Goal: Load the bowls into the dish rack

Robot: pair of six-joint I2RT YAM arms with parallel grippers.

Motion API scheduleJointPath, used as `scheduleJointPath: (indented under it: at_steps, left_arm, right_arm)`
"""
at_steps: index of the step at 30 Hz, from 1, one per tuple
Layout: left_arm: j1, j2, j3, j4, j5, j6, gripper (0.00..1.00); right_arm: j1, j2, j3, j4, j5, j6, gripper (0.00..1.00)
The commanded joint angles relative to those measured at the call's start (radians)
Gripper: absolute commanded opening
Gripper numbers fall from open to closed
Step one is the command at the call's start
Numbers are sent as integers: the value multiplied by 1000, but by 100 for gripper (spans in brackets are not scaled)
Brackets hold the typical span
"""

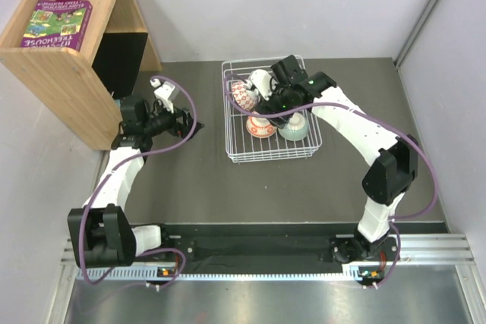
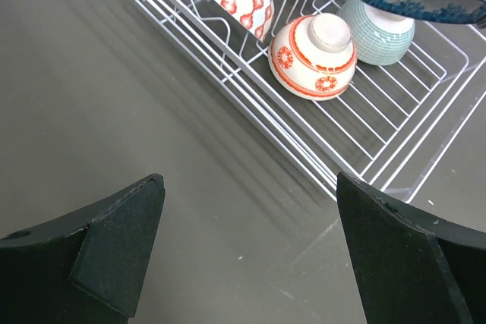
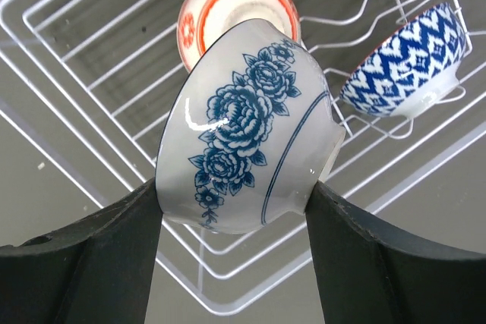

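Note:
The white wire dish rack stands at the table's middle back. In it lie a red-and-white patterned bowl, an orange-red bowl upside down and a pale green bowl. My right gripper hangs over the rack, shut on a blue-and-white flower-patterned bowl that is tilted on its side above the wires. A second blue-and-white bowl with a zigzag pattern leans against the prongs beyond it. Left of the rack, my left gripper is open over bare table, nothing between its fingers.
A wooden shelf holding a purple book stands at the back left, with a dark box beside it. Walls close in the back and right. A metal rail runs along the near edge.

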Motion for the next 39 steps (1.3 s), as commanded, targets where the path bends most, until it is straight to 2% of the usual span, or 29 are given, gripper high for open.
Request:
scheduleJointPath:
  at_steps: [1, 16, 28, 39]
  left_arm:
    - [7, -36, -12, 3, 2, 20, 99]
    - [9, -45, -17, -19, 15, 38, 99]
    - [9, -42, -28, -15, 26, 45, 99]
    - [13, -30, -31, -9, 32, 54, 99]
  right_arm:
    - [6, -92, 12, -30, 68, -81, 0]
    - [78, -29, -43, -100, 51, -144, 0]
    - [132, 115, -45, -91, 79, -147, 0]
    - [152, 156, -54, -73, 121, -149, 0]
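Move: The flower bowl is already in the right hand's grip, bound for the free spot in the rack's near right part: about 4 cm back, 1 cm left and 10 cm below. The green bowl sits some 2 cm ahead of that hand and 3 cm right, the orange bowl 2 cm ahead and 7 cm left, both about 11 cm lower. From the left hand the free spot is roughly 26 cm right, 4 cm back and 11 cm down. The flower bowl, still pinched by the right fingers, is first carried back about 4 cm with a small swing left and back right. It is then lowered, mostly in a quick drop at the end, some 8 cm in all, into the near part of the rack behind the orange and green bowls. Meanwhile the hand turns about 20 degrees so its fingers point more steeply down, then stops with the grip kept. ##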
